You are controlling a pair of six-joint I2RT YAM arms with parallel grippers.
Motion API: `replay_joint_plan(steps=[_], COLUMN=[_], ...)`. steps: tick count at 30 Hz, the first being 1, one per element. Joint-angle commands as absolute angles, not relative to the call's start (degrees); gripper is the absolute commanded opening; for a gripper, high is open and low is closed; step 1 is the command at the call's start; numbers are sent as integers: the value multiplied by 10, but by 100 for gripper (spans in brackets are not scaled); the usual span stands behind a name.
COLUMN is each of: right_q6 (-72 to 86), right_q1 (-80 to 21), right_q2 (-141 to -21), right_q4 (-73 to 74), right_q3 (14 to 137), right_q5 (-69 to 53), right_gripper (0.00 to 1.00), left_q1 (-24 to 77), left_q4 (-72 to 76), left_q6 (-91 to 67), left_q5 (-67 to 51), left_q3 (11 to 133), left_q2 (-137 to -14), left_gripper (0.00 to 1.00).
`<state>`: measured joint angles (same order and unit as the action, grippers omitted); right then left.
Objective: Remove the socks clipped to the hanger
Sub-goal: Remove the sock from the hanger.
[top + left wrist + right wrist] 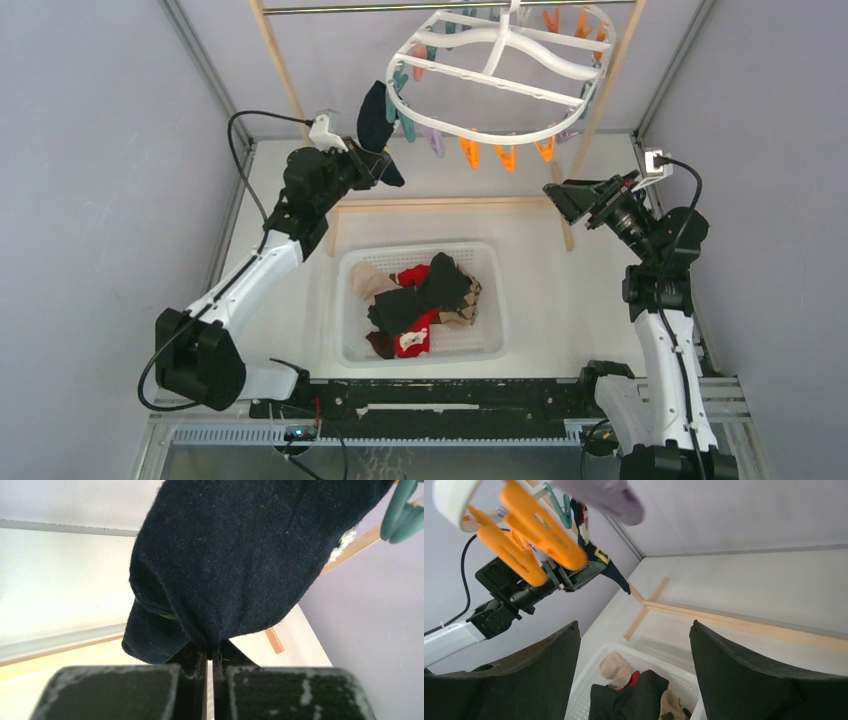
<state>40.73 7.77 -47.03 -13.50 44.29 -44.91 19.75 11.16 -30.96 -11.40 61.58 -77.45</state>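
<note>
The white oval hanger (452, 124) hangs from a rod at the top, with orange, teal and pale clips round its rim. A navy sock (374, 118) hangs at its left edge, and the sock's top reaches up to a teal clip (400, 515). My left gripper (378, 160) is shut on the sock's lower part; the left wrist view shows the dark fabric (240, 555) pinched between the closed fingers (210, 652). My right gripper (560, 195) stands open and empty below the hanger's right side, apart from the clips. Its fingers (634, 630) frame the basket below.
A white perforated basket (420, 250) on the table holds several loose socks (425, 295), black, red and beige. A wooden rack frame (440, 203) lies behind it, with uprights at both sides. Orange clips (529, 530) dangle close above the right wrist camera.
</note>
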Motion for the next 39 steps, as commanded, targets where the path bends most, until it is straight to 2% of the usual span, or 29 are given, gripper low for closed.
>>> replay_joint_plan(steps=[1,10,25,39], right_q6=[384,392,388,346], right_q1=[77,77,58,2], right_q2=[-435,-426,-414,-369], right_q4=[-110,-97,-81,-4], right_q3=[451,454,453,453], right_q5=[-427,-421,-413,-395], right_gripper=[86,87,86,86], left_q1=[199,199,205,320], left_q4=[106,79,14,-41], left_q6=[-293,-288,-295,-305], left_q5=[-98,-84,-116,-83], left_q3=[586,548,554,589], left_q2=[-712,-627,-550,-544], left_gripper=[0,0,0,0])
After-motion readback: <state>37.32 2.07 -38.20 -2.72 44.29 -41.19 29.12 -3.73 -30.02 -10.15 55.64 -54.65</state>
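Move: The left hand already pinches the navy sock; its middle is roughly 4 cm ahead, level sideways and 5 cm above. The teal clip still holding it is about 8 cm ahead, 4 right and 12 up; a lilac clip is some 4 ahead, 11 right, 10 up. The basket is around 19 back, 11 right, 28 down. From the right hand, the sock is about 16 ahead, 42 left, near level. The left hand, still pinching the navy sock, pulls back some 12 cm and rises; the open right drifts back. ##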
